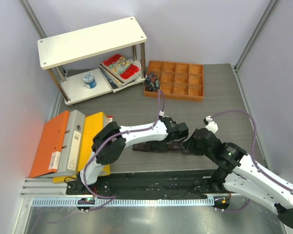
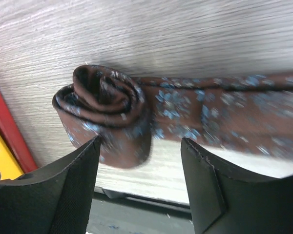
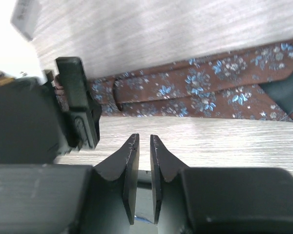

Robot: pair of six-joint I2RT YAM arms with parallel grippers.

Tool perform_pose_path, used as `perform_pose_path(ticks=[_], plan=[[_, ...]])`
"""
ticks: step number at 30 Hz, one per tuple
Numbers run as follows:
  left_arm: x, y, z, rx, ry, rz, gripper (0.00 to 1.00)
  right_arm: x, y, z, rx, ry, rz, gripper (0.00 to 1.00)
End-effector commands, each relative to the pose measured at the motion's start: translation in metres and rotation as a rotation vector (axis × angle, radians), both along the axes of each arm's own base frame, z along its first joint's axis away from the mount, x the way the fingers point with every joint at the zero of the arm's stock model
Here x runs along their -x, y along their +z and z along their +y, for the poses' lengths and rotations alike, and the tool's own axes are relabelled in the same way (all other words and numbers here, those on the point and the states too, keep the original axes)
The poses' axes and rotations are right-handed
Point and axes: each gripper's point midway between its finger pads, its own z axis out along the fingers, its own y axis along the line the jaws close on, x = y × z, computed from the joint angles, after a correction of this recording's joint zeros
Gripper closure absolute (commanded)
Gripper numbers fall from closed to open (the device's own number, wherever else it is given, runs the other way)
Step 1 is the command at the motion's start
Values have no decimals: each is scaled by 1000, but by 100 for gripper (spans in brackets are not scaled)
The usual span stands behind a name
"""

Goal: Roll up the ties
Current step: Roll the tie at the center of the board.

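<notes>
A brown tie with small blue flowers (image 1: 151, 146) lies flat across the middle of the table. Its end is wound into a loose roll (image 2: 105, 105), and the flat length (image 2: 224, 109) runs off to the right. My left gripper (image 2: 140, 141) is open just in front of the roll, and its left fingertip (image 2: 94, 146) is at the roll's lower edge. Nothing sits between the fingers. My right gripper (image 3: 143, 138) hovers over bare table a little short of the tie (image 3: 200, 92). Its jaws are a narrow slit apart and hold nothing. In the top view both grippers (image 1: 178, 132) (image 1: 194, 141) meet over the tie.
Orange, grey and yellow binders (image 1: 68, 141) lie at the left. A white shelf unit (image 1: 93, 41) at the back holds red books (image 1: 121, 66) and a blue-white spool (image 1: 89, 79). An orange compartment tray (image 1: 178, 78) stands at the back. A dark speckled strip (image 1: 156, 183) runs along the near edge.
</notes>
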Motion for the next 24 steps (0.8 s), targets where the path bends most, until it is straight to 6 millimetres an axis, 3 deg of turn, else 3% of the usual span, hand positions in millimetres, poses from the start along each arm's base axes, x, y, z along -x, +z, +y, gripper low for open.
perform_pose_path(ticks=[1, 5, 6, 7, 9, 11, 12, 15, 16, 17, 18, 19, 22, 23, 24], plan=[[-4, 42, -19, 169, -17, -56, 32, -19, 31, 0, 27, -23, -77, 78], [-6, 65, -10, 219, -4, -93, 31, -31, 50, 6, 54, -16, -102, 77], [-7, 68, -6, 232, 17, -99, 31, -35, 47, 8, 77, -15, -87, 77], [-6, 84, -4, 286, 22, -123, 31, -38, 46, 10, 91, -13, -81, 77], [-2, 88, 9, 300, 36, -140, 31, -46, 51, 16, 109, 3, -84, 77], [4, 97, 25, 351, 68, -169, 33, -54, 40, 27, 141, 32, -40, 77], [7, 98, 32, 366, 79, -180, 34, -60, 46, 36, 133, 48, -42, 78], [18, 91, 56, 418, 128, -203, 39, -78, 45, 65, 158, 124, -12, 79], [25, 76, 70, 401, 151, -194, 41, -84, 44, 72, 162, 140, -6, 79], [26, 79, 72, 454, 166, -211, 46, -90, 25, 82, 199, 163, 48, 79], [28, 75, 75, 469, 175, -214, 48, -96, 31, 97, 174, 195, 53, 79], [34, 60, 86, 451, 187, -203, 50, -101, 24, 105, 186, 230, 74, 79], [35, 54, 85, 537, 218, -217, 57, -116, 3, 133, 198, 290, 144, 80], [40, 42, 90, 536, 232, -203, 65, -124, 7, 142, 189, 305, 133, 80], [38, 44, 82, 594, 236, -216, 68, -126, -15, 149, 208, 329, 188, 81]])
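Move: The tie's rolled bundle lies just off the left fingertips, about 4 cm to the left, 2 cm ahead and 2 cm lower. The flat strip's free end is some 21 cm to the left hand's right and 2 cm ahead, and the yellow binder about 24 cm to its left, 3 cm ahead. From the right hand the bundle is roughly 17 cm left, 6 cm ahead and 9 cm down. With no contact to be seen at the end, the left hand lifts clear and arcs left above the tie's rolled bundle, then drops part way on its left, near side: about 11 cm left, 5 cm back, its leftward slant tilting upright some 25 degrees while the wide-open fingers close partway. The right hand, nearly shut, swings forward and left towards the bundle, about 11 cm each way, ending high just past the strip. ##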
